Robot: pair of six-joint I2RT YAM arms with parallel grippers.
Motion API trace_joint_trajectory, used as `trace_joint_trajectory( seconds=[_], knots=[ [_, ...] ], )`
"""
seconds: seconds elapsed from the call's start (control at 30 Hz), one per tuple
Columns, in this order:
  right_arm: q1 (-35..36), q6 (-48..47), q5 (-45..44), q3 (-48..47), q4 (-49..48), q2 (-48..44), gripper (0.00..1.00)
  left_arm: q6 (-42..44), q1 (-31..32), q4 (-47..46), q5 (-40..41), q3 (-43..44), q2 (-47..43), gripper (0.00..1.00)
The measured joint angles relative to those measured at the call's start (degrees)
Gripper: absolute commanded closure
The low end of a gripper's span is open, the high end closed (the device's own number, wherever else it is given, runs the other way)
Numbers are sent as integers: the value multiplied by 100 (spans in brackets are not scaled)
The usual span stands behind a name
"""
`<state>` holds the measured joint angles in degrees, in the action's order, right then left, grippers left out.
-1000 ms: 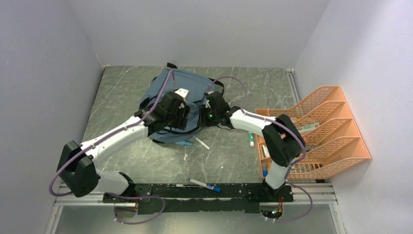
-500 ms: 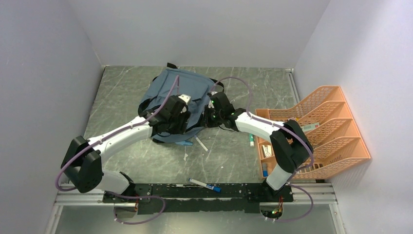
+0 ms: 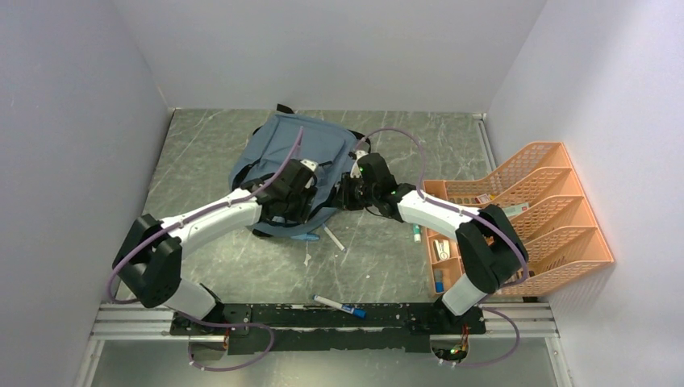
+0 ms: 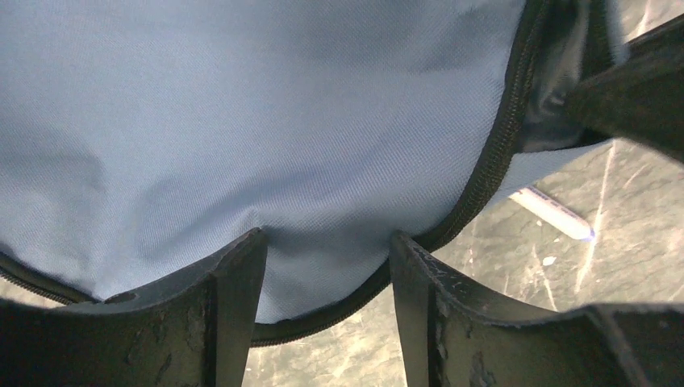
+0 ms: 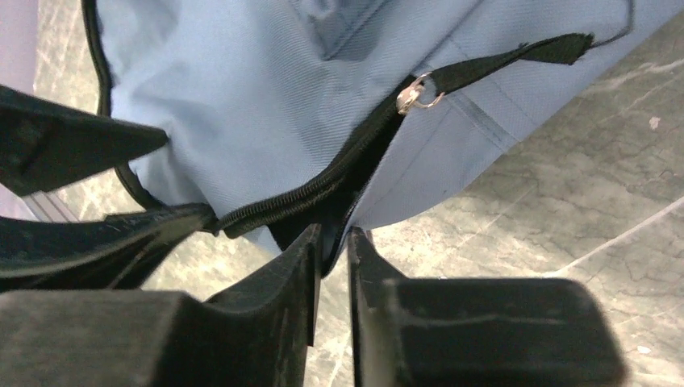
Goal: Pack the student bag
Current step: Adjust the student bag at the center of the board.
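The student bag (image 3: 300,145), grey-blue with black zippers, lies at the back middle of the table. My left gripper (image 3: 300,184) is at its near edge. In the left wrist view a fold of the bag (image 4: 242,121) bulges between the two fingers of my left gripper (image 4: 327,246), with the zipper edge lifted off the table. My right gripper (image 3: 348,190) meets the bag from the right. In the right wrist view my right gripper (image 5: 332,238) stands nearly shut on the black zipper edge of the bag (image 5: 242,105), below the silver zipper pull (image 5: 415,93). The pocket gapes dark between both grippers.
An orange mesh rack (image 3: 556,242) holding small items stands at the right wall. A white pen (image 3: 335,237) lies just in front of the bag, shown as the pen (image 4: 552,214) in the left wrist view. A blue-capped marker (image 3: 339,306) lies near the front rail.
The left gripper has moved lower and the right gripper higher at the bag's near edge. The right gripper has closed onto the zipper edge.
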<state>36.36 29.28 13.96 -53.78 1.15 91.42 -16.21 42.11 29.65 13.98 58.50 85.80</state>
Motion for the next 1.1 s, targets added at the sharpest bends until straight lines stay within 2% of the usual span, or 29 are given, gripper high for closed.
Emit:
trace_joint_trajectory(
  seconds=[0.1,0.4,0.57,0.73,0.83,0.97,1.1],
  knots=[
    [4,-39,-24,0,66,-48,61,-83,0,37,90,109,-131,36],
    [57,-476,-179,-44,330,-190,56,-492,-2,72,855,122,-1458,28],
    [201,-1311,-50,-149,350,-389,52,-737,-39,125,1185,15,-1849,27],
    [269,-2527,190,-507,481,-452,44,-970,-87,424,1272,-142,-1808,23],
    [269,-3112,295,-850,719,-424,44,-1355,-118,780,1335,-173,-1777,13],
    [267,-3453,380,-990,802,-415,44,-2105,-164,1231,1388,-509,-2015,3],
    [267,-3543,518,-916,870,-415,44,-2785,-236,1394,1268,-1071,-2520,3]
  ],
)
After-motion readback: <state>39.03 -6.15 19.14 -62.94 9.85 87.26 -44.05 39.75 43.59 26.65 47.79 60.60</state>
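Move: The right hand has the bag's near-right opening corner between its fingertips, practically at its hand point; the white pen lies about 8 cm back from it, 1 cm left and 7 cm lower. From the left hand, low over the front panel, the bag's near-left rim is some 8 cm left, 2 cm back and 5 cm below. The bag's middle is about 10 cm ahead, 2 cm left and 4 cm below the left hand; the blue pen case is 5 cm straight back and 7 cm below. The right fingers open and let go of the bag's opening corner, then the hand rises about 6 cm, turning counter-clockwise and tilting its fingers up and forward. Meanwhile the left hand lifts off the front panel by roughly 11 cm, swings left and then back while sinking part of the way, opens wide and turns counter-clockwise, ending above the board just in front of the near-left rim. ##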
